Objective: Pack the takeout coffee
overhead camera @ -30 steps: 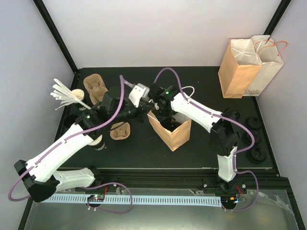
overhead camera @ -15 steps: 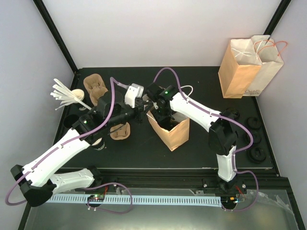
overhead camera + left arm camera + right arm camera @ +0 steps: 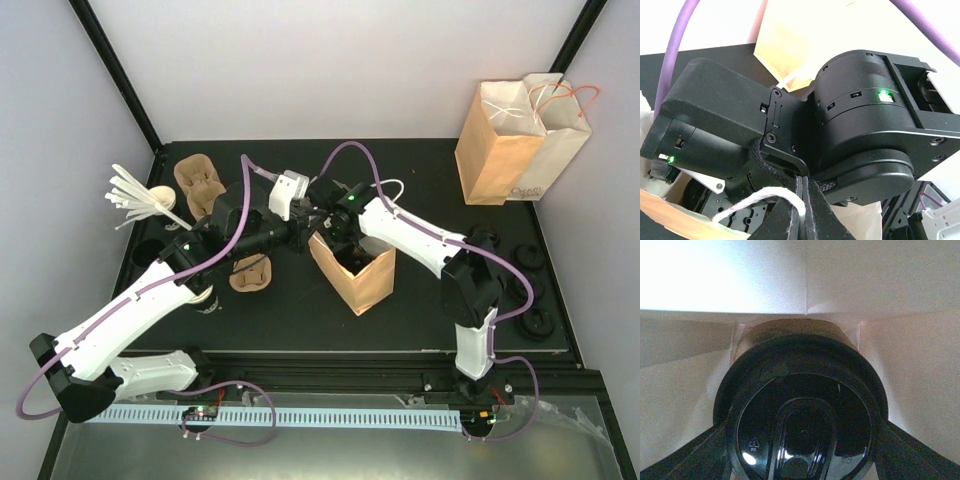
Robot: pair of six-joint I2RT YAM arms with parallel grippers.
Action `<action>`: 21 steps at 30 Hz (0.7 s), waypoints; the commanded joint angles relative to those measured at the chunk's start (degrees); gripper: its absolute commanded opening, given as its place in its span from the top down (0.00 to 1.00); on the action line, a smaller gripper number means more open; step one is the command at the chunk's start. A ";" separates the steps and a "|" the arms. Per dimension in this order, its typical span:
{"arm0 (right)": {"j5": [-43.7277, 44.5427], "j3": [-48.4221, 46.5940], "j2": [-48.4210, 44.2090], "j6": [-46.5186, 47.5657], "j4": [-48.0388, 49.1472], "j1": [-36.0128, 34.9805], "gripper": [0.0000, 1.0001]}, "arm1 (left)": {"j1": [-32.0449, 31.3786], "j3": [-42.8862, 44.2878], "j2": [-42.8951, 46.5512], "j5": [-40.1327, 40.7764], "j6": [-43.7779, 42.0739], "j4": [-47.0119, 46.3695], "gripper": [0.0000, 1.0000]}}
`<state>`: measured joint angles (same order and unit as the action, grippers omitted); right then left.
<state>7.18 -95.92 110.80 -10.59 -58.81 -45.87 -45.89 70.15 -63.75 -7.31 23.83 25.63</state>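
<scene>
The takeout coffee [image 3: 802,415], a cup with a round black lid, sits low inside the open brown paper bag [image 3: 365,285], with pale bag walls all around it. My right gripper [image 3: 805,427] reaches down into the bag [image 3: 920,365], and its fingers [image 3: 690,460] press on both sides of the lid. From above, the right gripper [image 3: 338,238] is hidden in the bag's mouth. My left gripper [image 3: 806,210] is shut on the bag's white string handle [image 3: 765,197] at the bag's left rim, next to the right wrist [image 3: 865,115].
Two more paper bags [image 3: 500,150] [image 3: 560,140] stand at the back right. Tan cup carriers [image 3: 197,185] [image 3: 250,272] and white stirrers [image 3: 130,195] lie at the left. Loose black lids [image 3: 540,322] lie at the right edge.
My left wrist swung slightly left and then back right toward the bag's rim, still pinching the handle. The right gripper stayed down in the bag.
</scene>
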 commanded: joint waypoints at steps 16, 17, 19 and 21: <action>7.20 -27.96 -1.30 -1.19 -19.22 0.47 0.00 | -0.52 2.01 1.53 2.30 -0.32 -4.43 0.98; 7.37 -28.41 -2.00 -1.10 -19.53 0.45 0.00 | -0.51 1.87 1.63 2.77 -0.12 -3.92 0.98; 7.58 -29.68 -3.74 -1.12 -19.91 0.46 0.00 | -0.43 1.12 2.09 3.74 0.18 -3.64 0.98; 7.45 -30.88 -6.01 -1.36 -19.66 0.45 0.00 | -0.43 0.08 2.73 4.68 0.46 -3.65 0.98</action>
<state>12.80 -123.68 109.86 -11.68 -75.92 -45.56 -46.00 70.15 -62.98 -5.04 23.86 22.65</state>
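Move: The lidded cup I'm setting in the bag is still between my right fingers, its middle about 4 cm below them and 1 cm forward. The bag's other cup stands some 5 cm back and 7 cm to the right of it, and the free white handle about 4 cm forward, 12 cm right and 17 cm above my right hand. From my left hand, pinching the near handle, the first cup lies roughly 8 cm forward, 2 cm right and 26 cm below. I open my right fingers to let go of the black-lidded cup and draw the hand up through the bag towards its mouth, starting slowly, then fast, about 14 cm in all, drifting slightly forward as the fingers tip some 10 degrees outward. My left hand keeps its pinch on the near handle and lifts nearly 2 cm. ##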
